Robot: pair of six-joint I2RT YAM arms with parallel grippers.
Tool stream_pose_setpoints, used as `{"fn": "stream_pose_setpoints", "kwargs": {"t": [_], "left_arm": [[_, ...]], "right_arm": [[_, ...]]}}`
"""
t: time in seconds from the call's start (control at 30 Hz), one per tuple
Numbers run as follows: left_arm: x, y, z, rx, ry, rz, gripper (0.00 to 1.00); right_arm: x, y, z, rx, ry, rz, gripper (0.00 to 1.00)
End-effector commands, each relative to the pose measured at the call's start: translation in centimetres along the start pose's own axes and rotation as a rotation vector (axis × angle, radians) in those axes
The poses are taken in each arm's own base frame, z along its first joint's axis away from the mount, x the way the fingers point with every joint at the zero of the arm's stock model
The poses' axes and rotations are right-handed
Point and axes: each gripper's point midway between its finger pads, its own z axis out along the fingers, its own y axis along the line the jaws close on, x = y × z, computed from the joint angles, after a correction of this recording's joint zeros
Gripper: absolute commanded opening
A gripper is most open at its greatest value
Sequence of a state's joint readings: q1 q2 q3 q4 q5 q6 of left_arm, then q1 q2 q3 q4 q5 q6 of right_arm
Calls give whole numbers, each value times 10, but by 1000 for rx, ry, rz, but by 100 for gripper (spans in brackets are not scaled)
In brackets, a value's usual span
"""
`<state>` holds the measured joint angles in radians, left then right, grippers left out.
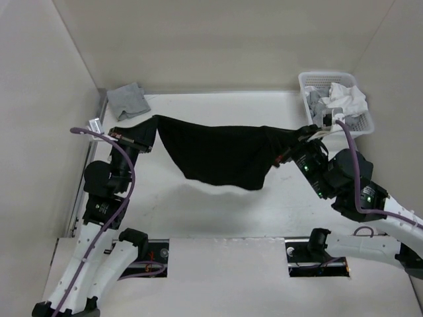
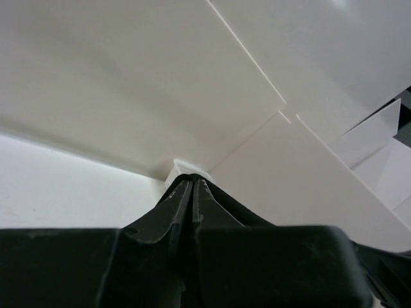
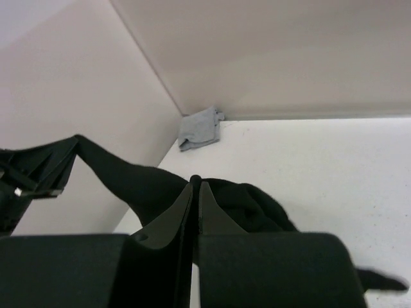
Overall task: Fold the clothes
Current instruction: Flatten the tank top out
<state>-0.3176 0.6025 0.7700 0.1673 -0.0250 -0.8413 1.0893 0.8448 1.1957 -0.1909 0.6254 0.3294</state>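
The clothes point(image 1: 218, 155), a plain black garment, hang spread above the white table point(image 1: 231, 218) between my two grippers and sag in the middle. My left gripper point(image 1: 147, 137) is shut on the garment's left end. My right gripper point(image 1: 295, 140) is shut on its bunched right end. In the left wrist view the jaws point(image 2: 194, 182) are pressed together, with black fabric point(image 2: 234, 204) draped beside them. In the right wrist view the jaws point(image 3: 195, 183) pinch the black fabric point(image 3: 131, 183), which stretches away to the left arm point(image 3: 35, 173).
A small grey cloth point(image 1: 127, 99) lies in the far left corner, also in the right wrist view point(image 3: 199, 128). A white basket point(image 1: 305, 83) with white and grey garments point(image 1: 347, 98) stands at the far right. Walls enclose the table on three sides.
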Motion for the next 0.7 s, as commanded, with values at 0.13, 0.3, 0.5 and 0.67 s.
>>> {"fn": "stream_pose_setpoints", "kwargs": {"t": [0.13,0.3,0.5,0.67], "left_arm": [[39,92,45,-232,64,29,2],[102,179,112,-387,177,50,2],[143,244,222,-464,277,80,10],[131,249,203,-509,254,138,38]], "right_arm": [[56,-47,47,149,88,-85,4],[120,-125,129,199,201,38,3],[170,-230,239,394,320,73,9],[160,-239,241,433,303,98,48]]}}
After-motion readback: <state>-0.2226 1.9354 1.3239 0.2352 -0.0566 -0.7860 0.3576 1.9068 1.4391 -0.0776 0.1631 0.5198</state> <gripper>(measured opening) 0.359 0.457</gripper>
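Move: Hanging between both raised hands, the tank top has its middle about 14 cm in from each and some 18 cm below. The landing spot for each held corner lies roughly 30 cm ahead of its hand and 40 or so below, nearly in line with it. The gray cloth is about 33 cm ahead and 20 cm left of the left hand, the basket about 34 cm ahead and 33 cm right of the right hand, both on the table far below. Swinging forward and down together, both hands cast the tank top out towards the far side of the table, each going some 30 cm forward and nearly as far down. The wrists tip downward about 35 degrees, the right also turning a little clockwise; only near the end do the shut fingers open and let go of the two corners, still above the table. ##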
